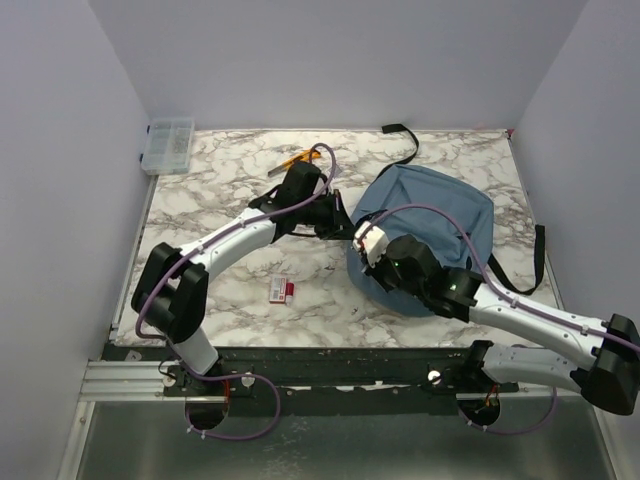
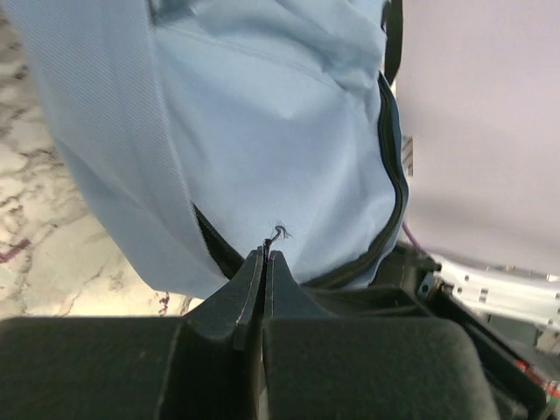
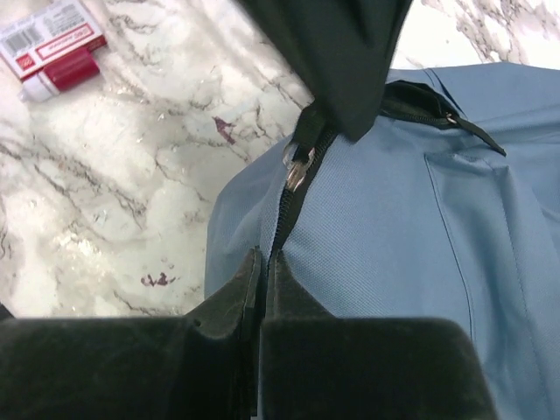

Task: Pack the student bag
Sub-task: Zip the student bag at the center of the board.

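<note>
The student bag (image 1: 440,215), a soft dusty-blue backpack, lies on the marble table right of centre. Both grippers meet at its near left edge. My left gripper (image 1: 346,224) (image 2: 265,254) is shut, and a thin frayed dark cord end (image 2: 278,233) sticks out from between its tips, beside the bag's dark zipper line (image 2: 392,188). In the right wrist view its black finger hangs just above the metal zipper slider (image 3: 296,168). My right gripper (image 1: 366,242) (image 3: 267,259) is shut on the bag's zipper seam (image 3: 282,223), just below that slider.
A small red and white packet (image 1: 281,290) (image 3: 57,48) lies on the table left of the bag. A clear plastic box (image 1: 168,143) sits at the far left corner, orange items (image 1: 298,158) behind the left arm. Black straps (image 1: 405,140) trail from the bag.
</note>
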Available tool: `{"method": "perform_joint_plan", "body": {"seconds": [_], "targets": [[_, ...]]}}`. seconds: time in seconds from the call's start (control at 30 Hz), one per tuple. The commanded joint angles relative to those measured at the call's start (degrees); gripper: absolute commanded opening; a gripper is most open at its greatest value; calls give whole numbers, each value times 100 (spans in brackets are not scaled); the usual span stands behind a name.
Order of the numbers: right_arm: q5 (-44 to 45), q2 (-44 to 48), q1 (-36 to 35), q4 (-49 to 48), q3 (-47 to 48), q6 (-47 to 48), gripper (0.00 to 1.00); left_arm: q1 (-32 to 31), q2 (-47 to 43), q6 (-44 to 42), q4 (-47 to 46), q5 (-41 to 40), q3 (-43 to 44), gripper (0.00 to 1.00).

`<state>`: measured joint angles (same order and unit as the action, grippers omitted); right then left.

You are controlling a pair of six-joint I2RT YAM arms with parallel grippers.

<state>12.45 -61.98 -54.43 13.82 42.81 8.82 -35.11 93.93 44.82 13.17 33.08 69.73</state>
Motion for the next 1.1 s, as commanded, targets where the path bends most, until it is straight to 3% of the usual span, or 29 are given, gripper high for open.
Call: {"method": "perform_joint_plan", "body": {"seconds": [0.0, 0.2, 0.37, 0.47, 0.5, 0.57, 0.6, 0.7, 0.8, 0.9, 1.07], "targets": [[-665, 269, -31, 949, -345, 640, 1, 330, 316, 262, -369, -864, 617, 0], [-1036, 548, -32, 1332, -371, 859, 0, 605, 874, 207, -430, -1302, 1146, 0], [-1189, 837, -32, 1332, -421, 982, 0, 688, 1864, -311, -463, -701, 2336, 0], [-520, 1091, -33, 867, -395, 249, 1, 662, 1887, -80, -465, -380, 2241, 0], [-158, 1171, -32, 599, -360, -59, 8, 627, 1741, -34, -531, -386, 1992, 0], [617, 1209, -37, 236, -201, -978, 36, 548, 1354, 52, -688, -378, 1469, 0], [940, 1134, -32, 264, -20, -1552, 44, 524, 1154, 112, -750, -349, 1198, 0], [1417, 686, -32, 683, 571, -2829, 56, 486, 603, 297, -942, -162, 464, 0], [1458, 62, -23, 1079, 989, -3999, 59, 398, 148, 506, -1215, -67, -265, 0], [1035, -504, -23, 961, 1024, -4504, 62, 267, -140, 685, -1500, 5, -778, 0], [1220, -974, -23, 831, 877, -5314, 63, 198, -80, 734, -1576, 174, -785, 0]]}}
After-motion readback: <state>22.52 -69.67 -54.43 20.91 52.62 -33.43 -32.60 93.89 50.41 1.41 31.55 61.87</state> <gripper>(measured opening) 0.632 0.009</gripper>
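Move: The left gripper already has the zip slider's pull in its closed fingers. The zip's other slider lies about 7 cm ahead, 5 cm to its right and a little lower, and the red lip balm some 13 cm back and 16 cm to the left on the board. The right gripper already pinches the zip edge, with the held slider about 4 cm ahead and 4 cm to its left, and the other slider some 11 cm ahead, 1 cm to the right. Keep the left gripper shut on the pull and draw it forward about 11 cm, dipping slightly, then bring it back about 9 cm. Meanwhile ease the right gripper back and a little right, still pinching the zip edge; then open it, lift off about 6 cm, swing forward-left while turning some 30 degrees clockwise and tipping down, and lower the open fingers over the zip beside the left gripper. ##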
